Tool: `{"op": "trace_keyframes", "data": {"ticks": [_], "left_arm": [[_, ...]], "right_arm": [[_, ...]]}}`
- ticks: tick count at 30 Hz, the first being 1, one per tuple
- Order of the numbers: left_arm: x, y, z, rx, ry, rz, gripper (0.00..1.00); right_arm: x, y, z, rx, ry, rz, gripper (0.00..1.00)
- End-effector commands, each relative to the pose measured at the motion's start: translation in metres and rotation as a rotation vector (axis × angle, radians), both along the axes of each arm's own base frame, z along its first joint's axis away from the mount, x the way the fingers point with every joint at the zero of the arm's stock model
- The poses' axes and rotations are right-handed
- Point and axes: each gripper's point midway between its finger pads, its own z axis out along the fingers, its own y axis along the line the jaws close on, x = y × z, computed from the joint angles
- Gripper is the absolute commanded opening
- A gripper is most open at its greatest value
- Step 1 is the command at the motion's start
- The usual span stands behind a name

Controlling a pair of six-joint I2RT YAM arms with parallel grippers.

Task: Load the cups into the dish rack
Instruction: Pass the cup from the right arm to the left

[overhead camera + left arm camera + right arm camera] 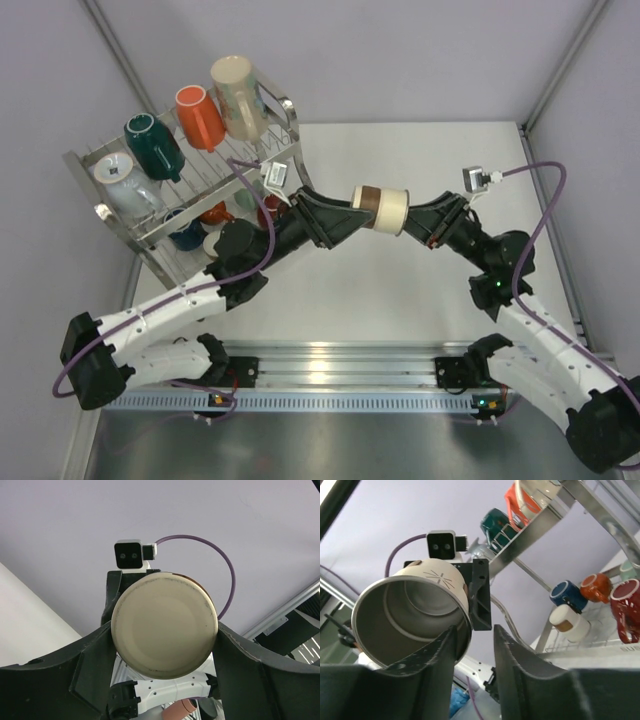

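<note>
A cream cup with a brown band [385, 208] hangs on its side in mid-air between both arms. My left gripper [358, 205] is shut on its base end; in the left wrist view the cup's round bottom [165, 625] fills the gap and both fingers [95, 660] press its sides. My right gripper [418, 216] stands open at the rim: one finger [437, 655] sits inside the cup's mouth [415, 615], the other stays apart from the wall. The dish rack [100, 160] at the far left holds several cups, among them teal [155, 145], orange [200, 115] and tall beige [240, 95].
On the rack's lower tier sit a navy cup [568, 595], a small brown-banded cup [570, 622] and a red mug [625, 607]. The left arm's purple cable [255, 200] loops in front of the rack. A rail [330, 375] runs along the near table edge.
</note>
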Motion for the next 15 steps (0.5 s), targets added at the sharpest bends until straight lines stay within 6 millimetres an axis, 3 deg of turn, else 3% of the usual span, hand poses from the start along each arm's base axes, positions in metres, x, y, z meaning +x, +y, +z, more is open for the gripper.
{"op": "trace_keyframes", "data": {"ticks": [1,2,3,4,5,6,8,10,11,12,15], "left_arm": [[-0.005,0.021,0.03,-0.112,-0.07,0.057,0.0],[-0.002,0.021,0.018,-0.081,-0.051,0.067,0.0],[-0.002,0.022,0.013,-0.063,-0.048,0.078,0.0],[-0.001,0.028,0.01,-0.043,-0.057,0.11,0.0],[0.0,0.03,0.003,-0.018,-0.054,0.126,0.0],[0.003,0.03,-0.014,0.049,-0.025,0.144,0.0],[0.012,0.042,-0.034,0.135,-0.009,0.238,0.0],[0.023,0.053,-0.072,0.28,0.023,0.325,0.0],[0.035,0.066,-0.09,0.335,0.064,0.417,0.0],[0.037,0.077,-0.108,0.408,0.097,0.457,0.0],[0.053,0.105,-0.135,0.535,0.12,0.615,0.0]], "right_arm": [[-0.004,-0.003,-0.007,-0.052,-0.029,-0.021,0.38],[-0.006,-0.005,-0.008,-0.063,-0.03,-0.033,0.49],[-0.005,-0.007,-0.008,-0.076,-0.022,-0.053,0.55],[0.002,-0.006,-0.027,-0.146,0.038,-0.078,0.61],[-0.001,-0.01,-0.029,-0.17,0.044,-0.102,0.73],[0.003,-0.016,-0.025,-0.202,0.025,-0.161,0.78],[0.002,-0.024,-0.043,-0.275,0.099,-0.21,0.88],[0.002,-0.033,-0.039,-0.3,0.084,-0.265,0.92],[-0.002,-0.036,-0.039,-0.309,0.088,-0.274,0.99],[-0.004,-0.04,-0.031,-0.308,0.068,-0.294,0.99],[-0.007,-0.044,-0.023,-0.317,0.059,-0.311,0.99]]}}
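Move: The left hand already grips the cup round its base end and is to take it to the dish rack; the open stretch of lower shelf lies about 25 cm left, 9 cm ahead and 28 cm below. At shelf height, the red mug bounds it 18 cm left and 14 cm ahead, the banded white cup some 32 cm left and 7 cm ahead. From the right hand, the held cup's middle is roughly 5 cm left, 1 cm ahead and 3 cm up. Keeping its squeeze on the cup's base end, the left hand sinks about 8 cm and swings nearly 7 cm left, slightly forward, towards the rack, its fingers dipping as it turns counter-clockwise, nearly 30 degrees in all. The right fingers, already parted at the cup's rim, spread wide and come clear of the cup, that hand dropping first, then drawing right about 3 cm while tipping down and turning clockwise. ##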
